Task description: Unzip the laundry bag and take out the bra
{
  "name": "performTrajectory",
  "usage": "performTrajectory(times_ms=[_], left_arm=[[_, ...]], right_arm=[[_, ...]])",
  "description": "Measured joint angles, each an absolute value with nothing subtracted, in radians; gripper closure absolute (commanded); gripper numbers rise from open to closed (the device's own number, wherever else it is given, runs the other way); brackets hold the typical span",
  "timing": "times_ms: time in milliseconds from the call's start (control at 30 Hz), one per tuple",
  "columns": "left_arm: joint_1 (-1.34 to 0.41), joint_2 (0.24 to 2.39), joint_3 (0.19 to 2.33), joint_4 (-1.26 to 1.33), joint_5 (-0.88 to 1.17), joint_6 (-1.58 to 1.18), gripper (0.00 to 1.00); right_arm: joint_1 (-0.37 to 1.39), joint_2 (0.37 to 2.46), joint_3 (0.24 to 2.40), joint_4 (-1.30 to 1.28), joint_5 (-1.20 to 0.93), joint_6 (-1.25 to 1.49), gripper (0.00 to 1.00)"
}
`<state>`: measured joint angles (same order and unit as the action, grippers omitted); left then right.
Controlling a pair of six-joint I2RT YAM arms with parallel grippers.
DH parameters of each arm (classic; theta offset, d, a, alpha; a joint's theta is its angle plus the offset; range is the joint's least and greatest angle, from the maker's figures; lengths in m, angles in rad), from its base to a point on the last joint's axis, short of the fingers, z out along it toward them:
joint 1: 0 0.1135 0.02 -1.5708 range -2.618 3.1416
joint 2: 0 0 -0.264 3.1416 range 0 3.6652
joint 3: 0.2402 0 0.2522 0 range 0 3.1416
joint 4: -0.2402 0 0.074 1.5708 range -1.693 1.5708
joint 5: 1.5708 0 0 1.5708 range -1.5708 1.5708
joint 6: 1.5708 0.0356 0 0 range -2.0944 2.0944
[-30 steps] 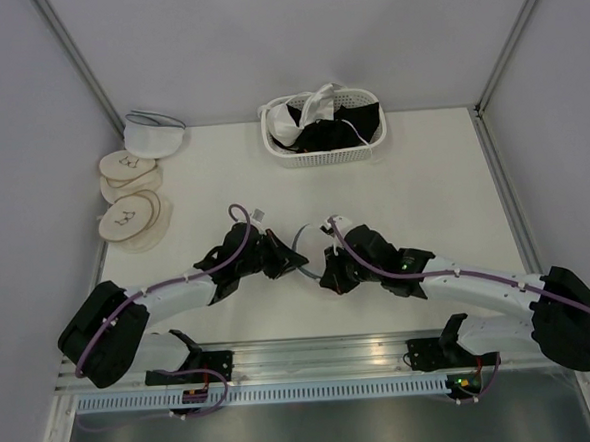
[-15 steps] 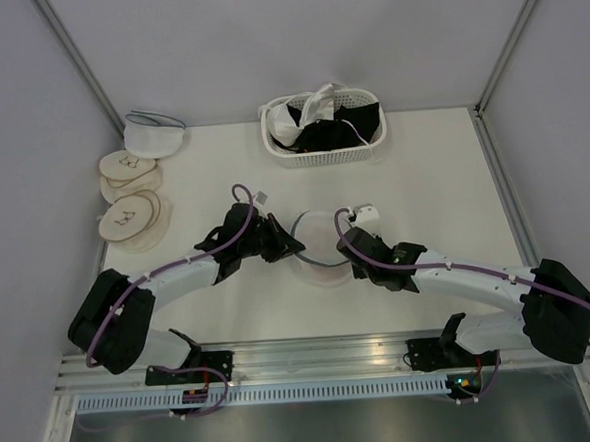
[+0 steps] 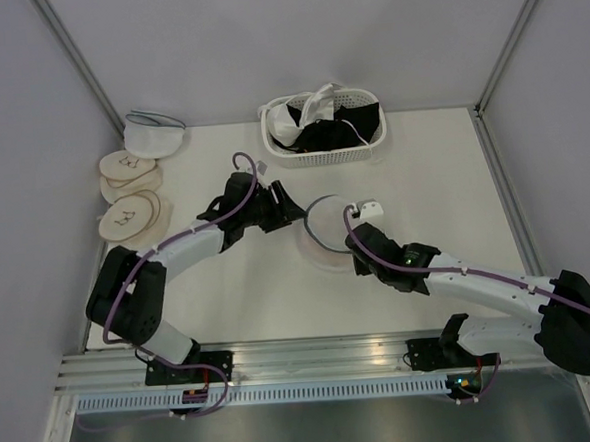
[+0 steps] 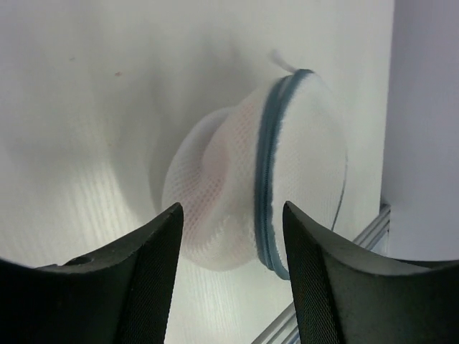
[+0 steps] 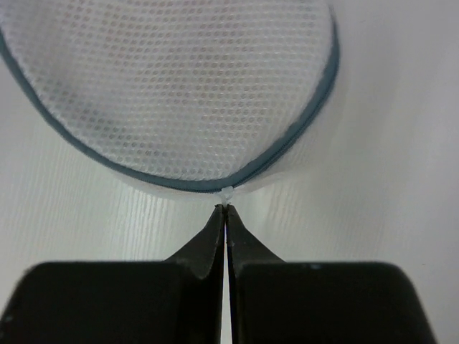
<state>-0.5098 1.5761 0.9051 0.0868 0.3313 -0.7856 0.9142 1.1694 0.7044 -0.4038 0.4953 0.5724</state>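
Observation:
The laundry bag [image 3: 324, 241], a round white mesh case with a dark zipper [image 4: 264, 172] round its rim, lies mid-table, one edge raised. A faint pink tint shows through the mesh [image 4: 215, 154]; the bra itself cannot be made out. My right gripper [image 3: 350, 234] sits at the bag's right edge. In the right wrist view the bag [image 5: 179, 93] fills the top and the gripper [image 5: 226, 209] is shut on the small white zipper pull [image 5: 227, 193]. My left gripper [image 3: 295, 213] is at the bag's left, open [image 4: 233, 279], touching nothing.
A white basket [image 3: 326, 157] with black and white garments stands at the back centre. A white domed bag [image 3: 154, 134] and tan round discs [image 3: 128, 196] lie at the back left. Grey walls close off three sides.
My left gripper has opened and moved toward the back of the table. The right gripper stays shut and has moved away from the near edge, and the bag has shifted farther up the table.

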Motion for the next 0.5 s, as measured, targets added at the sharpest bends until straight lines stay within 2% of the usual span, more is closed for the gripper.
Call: performTrajectory(times_ms=[167,300,500], left_arm=[[-0.52,1.423,0.773,0.021,0.218,-0.854,0.35],[-0.579,1.287,0.648,0.036,0.213,-0.935,0.34],[-0.673,1.277,0.551,0.173,0.233,-1.052,0.33]], right_arm=[[0.912,1.166,0.666,-0.321,0.266,0.522,1.0],[0.912,1.166,0.649,-0.223,0.068,0.483,1.0],[0.912,1.188,0.656,-0.13,-0.08,0.447,1.0]])
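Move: My right hand holds the zipper pull on the laundry bag's grey rim. From my open left hand, the pull lies about 13 cm to the right, 8 cm back and a few centimetres lower. The bag's middle is roughly 8 cm right and 2 cm back of my left hand, some 5 cm below. The white basket stands about 25 cm ahead and 9 cm right of my left hand. I bring both hands together at the zipper pull. My right hand keeps it pinched and carries it about 9 cm left and 5 cm back, the wrist turning some 30 degrees counter-clockwise with its left side rising. My left hand, fingers staying wide open, comes back about 10 cm beside the bag, bowing out to the left on the way, to end close to the pinched rim. ##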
